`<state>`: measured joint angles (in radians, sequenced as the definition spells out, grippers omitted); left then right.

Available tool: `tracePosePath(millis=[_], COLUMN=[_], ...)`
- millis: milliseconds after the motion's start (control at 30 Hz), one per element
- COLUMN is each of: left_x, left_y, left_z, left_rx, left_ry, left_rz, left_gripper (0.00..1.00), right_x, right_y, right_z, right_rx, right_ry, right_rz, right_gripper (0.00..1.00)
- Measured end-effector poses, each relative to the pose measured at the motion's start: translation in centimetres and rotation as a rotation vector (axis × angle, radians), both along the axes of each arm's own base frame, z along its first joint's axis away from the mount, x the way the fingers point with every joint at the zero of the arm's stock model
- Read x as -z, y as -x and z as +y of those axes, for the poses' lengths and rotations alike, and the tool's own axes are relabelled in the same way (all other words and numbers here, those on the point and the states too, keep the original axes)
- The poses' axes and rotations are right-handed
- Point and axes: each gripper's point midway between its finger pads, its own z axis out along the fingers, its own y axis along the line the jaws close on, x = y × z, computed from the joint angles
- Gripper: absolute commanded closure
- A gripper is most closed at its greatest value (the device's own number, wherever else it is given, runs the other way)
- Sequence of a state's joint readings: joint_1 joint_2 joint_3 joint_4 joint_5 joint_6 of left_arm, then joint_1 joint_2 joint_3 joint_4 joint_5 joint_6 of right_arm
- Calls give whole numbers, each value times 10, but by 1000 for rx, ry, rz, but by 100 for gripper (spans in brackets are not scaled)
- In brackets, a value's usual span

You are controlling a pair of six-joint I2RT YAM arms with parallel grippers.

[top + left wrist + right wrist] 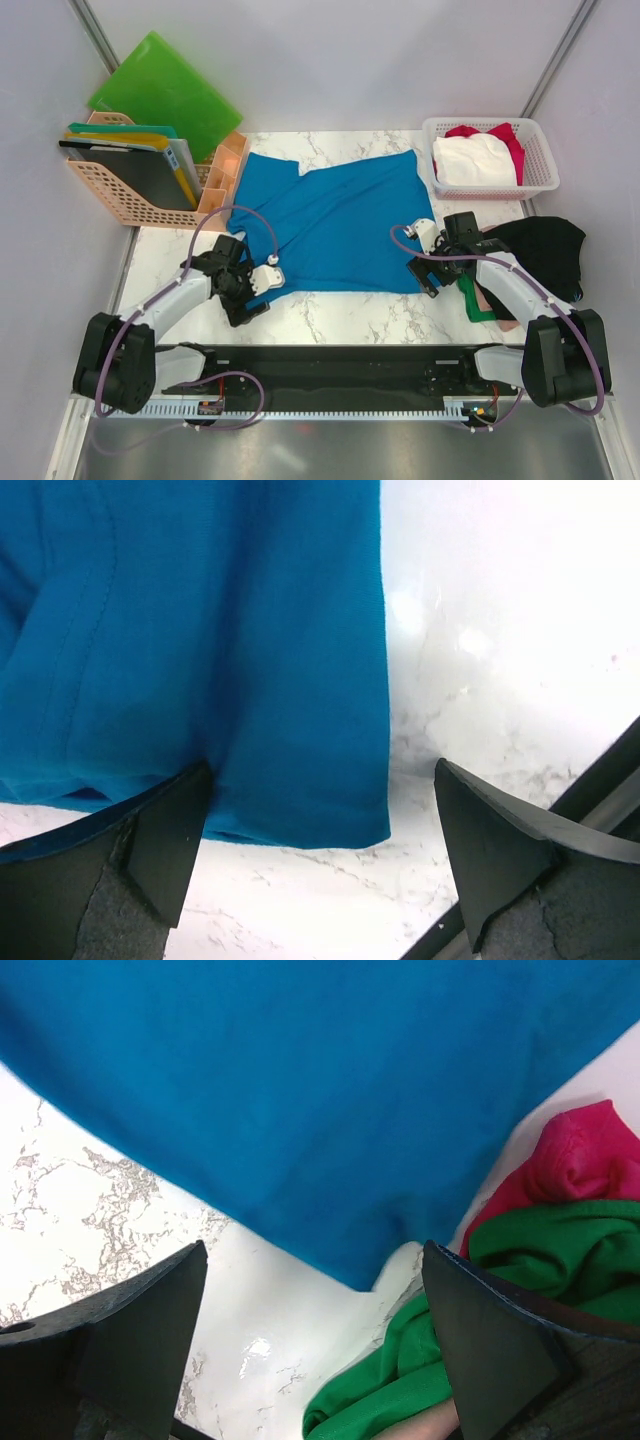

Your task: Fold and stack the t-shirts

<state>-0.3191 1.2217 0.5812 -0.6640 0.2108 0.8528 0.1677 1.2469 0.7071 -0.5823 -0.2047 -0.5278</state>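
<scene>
A bright blue t-shirt [330, 225] lies spread flat on the marble table [340, 315]. My left gripper [258, 290] hovers open over its near left corner. In the left wrist view that blue corner [300, 680] sits between the wide-apart fingers of this gripper [320, 860], gripped by neither. My right gripper [432, 275] stands open over the near right corner. The right wrist view shows the blue cloth [330, 1110] ahead of this gripper [315, 1345]. A green t-shirt [540, 1250] and a red one [590, 1150] lie by the right finger.
A white lattice basket [540, 185] at the back right holds a white t-shirt [472, 160] and a red one [500, 135]. Black [550, 250], green [475, 300] and pale pink cloth is heaped at the right edge. An orange file rack [130, 205] with a green folder [165, 90] stands back left.
</scene>
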Motion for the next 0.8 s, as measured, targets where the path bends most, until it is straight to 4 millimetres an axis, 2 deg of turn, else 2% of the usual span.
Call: tracePosePath(millis=[100,233,400,600,700,800], left_x=[-1,-15,-46,-55,-66,-92], left_y=[8,16,5,4,-6,-25], left_z=[10,7,0,-1,-8,-19], left_rx=[-4,2,11,11,-17,-51], left_ry=[-15,20,72,88,131,202], left_rz=[11,2,-97,-140,-187,-279], left_gripper=[1,1,1,2,1,1], right_x=[0,1,3,3,2,-9], right_y=[0,0,0,0,0,0], right_z=[0,0,0,0,0,0], right_rx=[0,0,1,-1,-2,-2], right_ry=[0,2,3,3,8,1], right_rz=[-1,4,10,10,6,-33], right_gripper=[4,4,4,5,6,5])
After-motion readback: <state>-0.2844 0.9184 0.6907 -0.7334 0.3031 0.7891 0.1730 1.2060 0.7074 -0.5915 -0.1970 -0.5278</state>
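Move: The left hand is down at the table with its open fingers astride the blue t-shirt's near-left corner, which lies about 1 cm back and 1 cm left of it, 1 cm below. The t-shirt's middle lies some 20 cm ahead and 22 cm right; the orange tray about 31 cm ahead and 6 cm left. From the right hand the corner is roughly 44 cm left, 8 cm back and 5 cm lower. The left hand lifts off the t-shirt's near-left corner, rising about 9 cm, fingers open, tipping forward some 20 degrees. ##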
